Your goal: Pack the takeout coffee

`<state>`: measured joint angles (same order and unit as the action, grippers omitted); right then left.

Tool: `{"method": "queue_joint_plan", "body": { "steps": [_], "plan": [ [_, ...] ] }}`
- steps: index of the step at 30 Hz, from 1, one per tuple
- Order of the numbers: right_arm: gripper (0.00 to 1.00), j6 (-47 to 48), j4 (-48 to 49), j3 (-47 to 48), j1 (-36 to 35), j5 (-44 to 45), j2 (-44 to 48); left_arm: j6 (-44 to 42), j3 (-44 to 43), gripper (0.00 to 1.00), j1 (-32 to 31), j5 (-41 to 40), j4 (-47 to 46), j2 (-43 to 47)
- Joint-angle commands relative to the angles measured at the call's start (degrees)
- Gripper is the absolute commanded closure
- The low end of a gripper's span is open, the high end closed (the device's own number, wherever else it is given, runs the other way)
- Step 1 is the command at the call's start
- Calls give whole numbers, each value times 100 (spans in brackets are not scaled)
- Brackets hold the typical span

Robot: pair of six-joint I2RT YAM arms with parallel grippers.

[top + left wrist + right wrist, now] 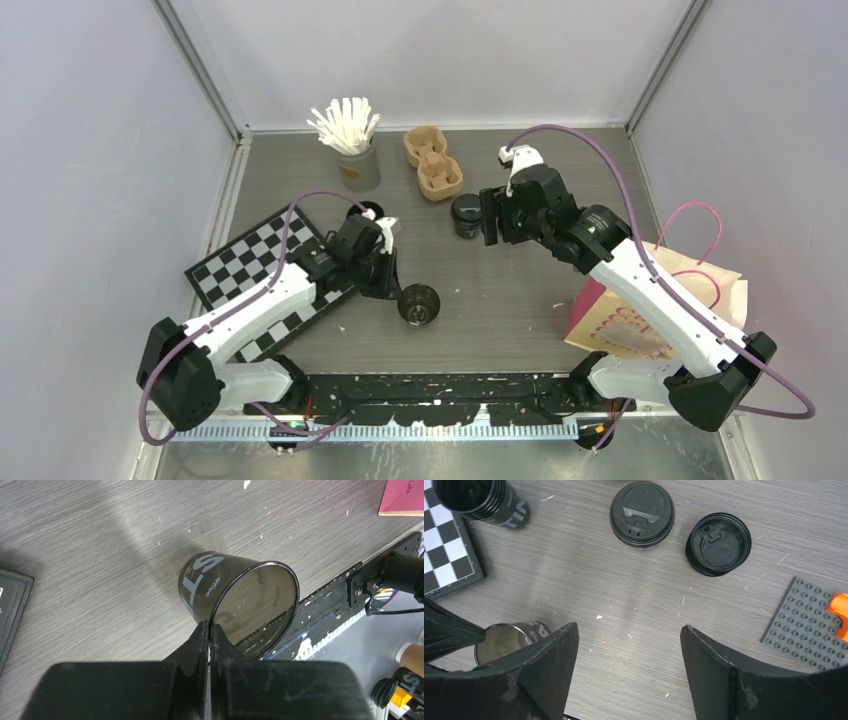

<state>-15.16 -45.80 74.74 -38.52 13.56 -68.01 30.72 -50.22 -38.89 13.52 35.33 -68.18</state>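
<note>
My left gripper (209, 628) is shut on the rim of a see-through dark plastic cup (220, 587) with pale lettering, which has no lid on and hangs tilted over the table near the front edge (418, 303). An open black cup (479, 497) stands by the checkerboard. A lidded black cup (642, 513) stands mid-table, and a loose black lid (718, 543) lies beside it. My right gripper (629, 630) hovers open above bare table, near the lidded cup (466, 213), with nothing between its fingers.
The brown pulp carrier (433, 160) and a grey cup of white sticks (352, 150) stand at the back. A checkerboard (255, 265) lies at the left and a pink paper bag (650, 300) at the right. A grey studded plate (806, 625) carries an orange brick (839, 607).
</note>
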Motion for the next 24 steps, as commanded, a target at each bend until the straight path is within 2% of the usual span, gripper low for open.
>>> {"method": "queue_joint_plan", "body": {
  "steps": [1, 16, 19, 24],
  "plan": [
    [21, 26, 61, 115, -15, 507, -96, 90, -93, 98, -142, -174, -637, -152],
    [21, -13, 94, 145, -17, 762, -698, 104, 230, 89, -173, -47, -880, -169],
    [21, 30, 163, 217, -5, 897, -805, -3, 50, 73, -174, -45, -657, -165],
    [21, -39, 191, 482, 60, 1051, -1227, -465, -821, 49, -171, -380, 344, 148]
  ]
}}
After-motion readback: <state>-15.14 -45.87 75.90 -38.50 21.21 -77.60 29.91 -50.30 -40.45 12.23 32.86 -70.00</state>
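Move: The left hand pinches the tilted cup by its rim; the cup's middle is about 4 cm to its right, 1 cm back and 5 cm down. The stacked cups stand some 16 cm ahead and 9 cm left of that hand, the checkered board about 28 cm left and 5 cm ahead. From the open right hand, the loose lid lies roughly 11 cm ahead, 8 cm right and 25 cm below, the lidded cup 9 cm ahead, 3 cm left and 19 cm below. Easing about 1 cm to the right and 1.5 cm down, the left hand sets the tilted cup on the table, then spreads its fingers to nearly half open to free the rim, starting back up by 1 cm. Meanwhile the right hand, fingers kept wide, sinks some 4 cm and goes 3 cm forward towards the loose lid, its left side dipping about 10 degrees as it turns slightly clockwise. ##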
